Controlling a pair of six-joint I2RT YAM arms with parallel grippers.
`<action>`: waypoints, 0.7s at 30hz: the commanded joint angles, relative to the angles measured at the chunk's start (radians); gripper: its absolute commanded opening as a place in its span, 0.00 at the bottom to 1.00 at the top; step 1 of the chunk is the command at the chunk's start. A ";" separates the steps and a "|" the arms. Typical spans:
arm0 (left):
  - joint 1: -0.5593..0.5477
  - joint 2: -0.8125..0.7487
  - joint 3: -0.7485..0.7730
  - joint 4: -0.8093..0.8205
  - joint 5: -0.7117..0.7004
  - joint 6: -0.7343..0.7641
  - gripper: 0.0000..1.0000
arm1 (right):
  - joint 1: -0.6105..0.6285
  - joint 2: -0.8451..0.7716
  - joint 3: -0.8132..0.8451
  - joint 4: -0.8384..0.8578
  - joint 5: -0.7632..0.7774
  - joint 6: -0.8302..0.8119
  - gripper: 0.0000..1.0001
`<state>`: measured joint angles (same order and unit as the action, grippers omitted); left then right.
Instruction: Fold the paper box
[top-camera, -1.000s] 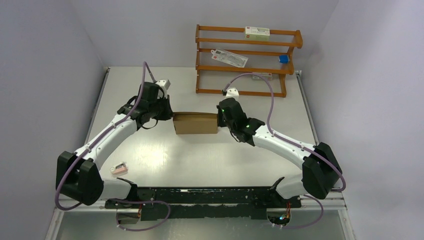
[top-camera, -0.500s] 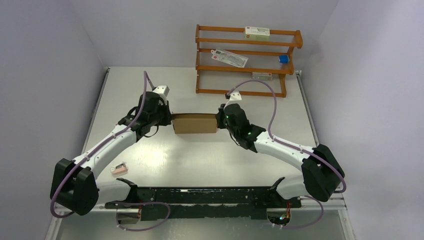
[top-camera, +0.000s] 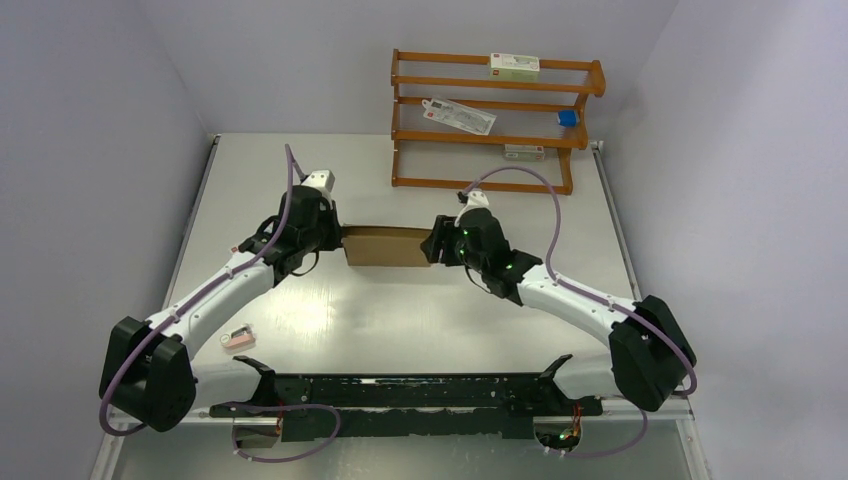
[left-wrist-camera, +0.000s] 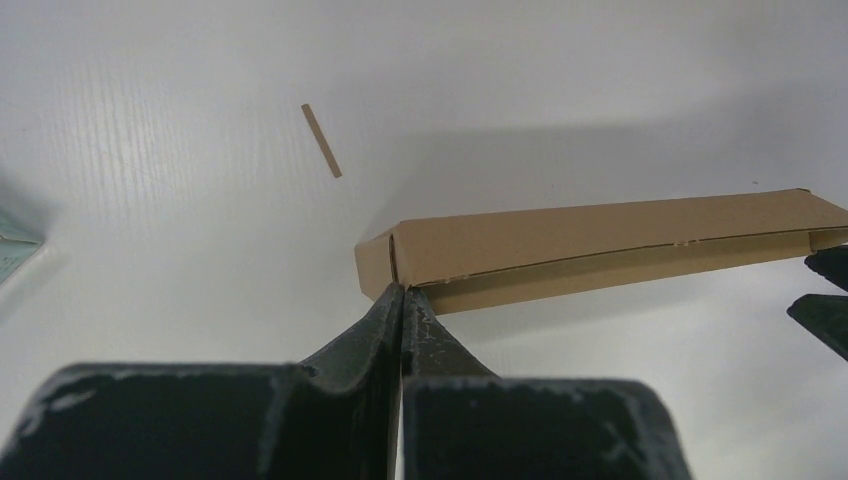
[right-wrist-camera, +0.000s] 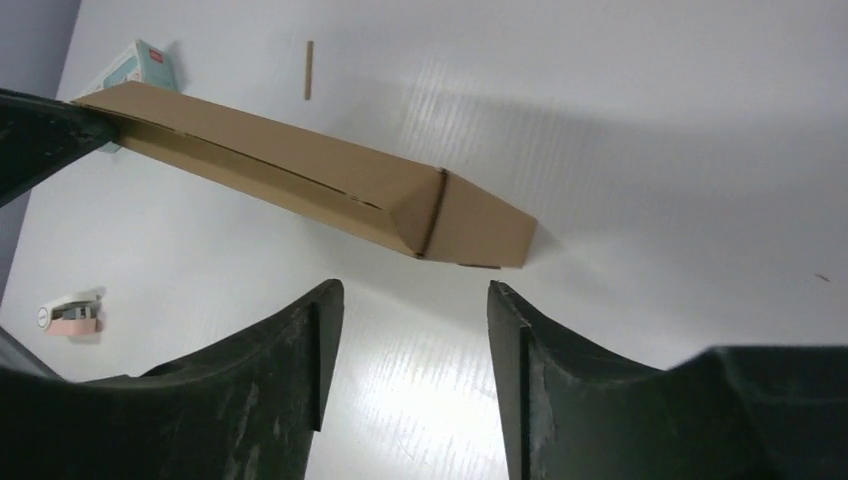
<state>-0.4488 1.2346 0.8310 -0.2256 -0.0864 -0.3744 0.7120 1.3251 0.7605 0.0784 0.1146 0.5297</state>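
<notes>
The paper box (top-camera: 385, 246) is an open brown cardboard box, held up above the table between the two arms. In the left wrist view the box (left-wrist-camera: 600, 245) runs off to the right. My left gripper (left-wrist-camera: 402, 291) is shut, its tips pinching the box's edge at the near end corner. From above the left gripper (top-camera: 338, 238) sits at the box's left end. My right gripper (right-wrist-camera: 415, 292) stands open a little short of the box's right end (right-wrist-camera: 300, 170), touching nothing. In the top view the right gripper (top-camera: 432, 248) is beside that end.
A wooden rack (top-camera: 490, 120) with white cartons and a small blue item stands at the back. A small pink item (top-camera: 238, 339) lies near the left arm's base. A thin brown strip (left-wrist-camera: 321, 140) lies beyond the box, and a teal carton (right-wrist-camera: 140, 65) sits past its far end.
My right gripper has opened and now stands just off the box's right end. The box has stayed in about the same place. The left gripper has stayed shut at the left end.
</notes>
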 joint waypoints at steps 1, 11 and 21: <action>-0.011 0.054 -0.035 -0.122 -0.010 -0.006 0.05 | -0.076 -0.041 -0.016 -0.034 -0.151 0.089 0.63; -0.011 0.055 -0.030 -0.124 -0.014 0.005 0.05 | -0.247 -0.021 -0.061 0.146 -0.404 0.353 0.76; -0.013 0.057 -0.027 -0.116 -0.004 0.011 0.05 | -0.283 0.132 -0.087 0.368 -0.539 0.560 0.73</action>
<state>-0.4519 1.2442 0.8330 -0.2111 -0.0925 -0.3779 0.4393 1.4162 0.6971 0.3183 -0.3561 0.9817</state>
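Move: The right hand's half-open fingers are just off the box's right end, whose middle lies about 2 cm ahead, 2 cm to the left and 2 cm lower; the box's middle is about 9 cm left, 2 cm ahead and 3 cm lower. The left gripper is some 17 cm left of it and 1 cm farther ahead. From the left hand, which already pinches the other end, the right end lies about 15 cm to the right, 1 cm ahead and 2 cm below. Still pinching the box's left end, the left hand stays in place while the right hand swings about 2.5 cm right, working forward and up, then curves back left some 2 cm and starts down beside the right end, ending about 2 cm farther forward. Its wrist rolls about 30 degrees, left side rising, and tips down nearly 20 as the fingers open wider; no new touch can be made out. ##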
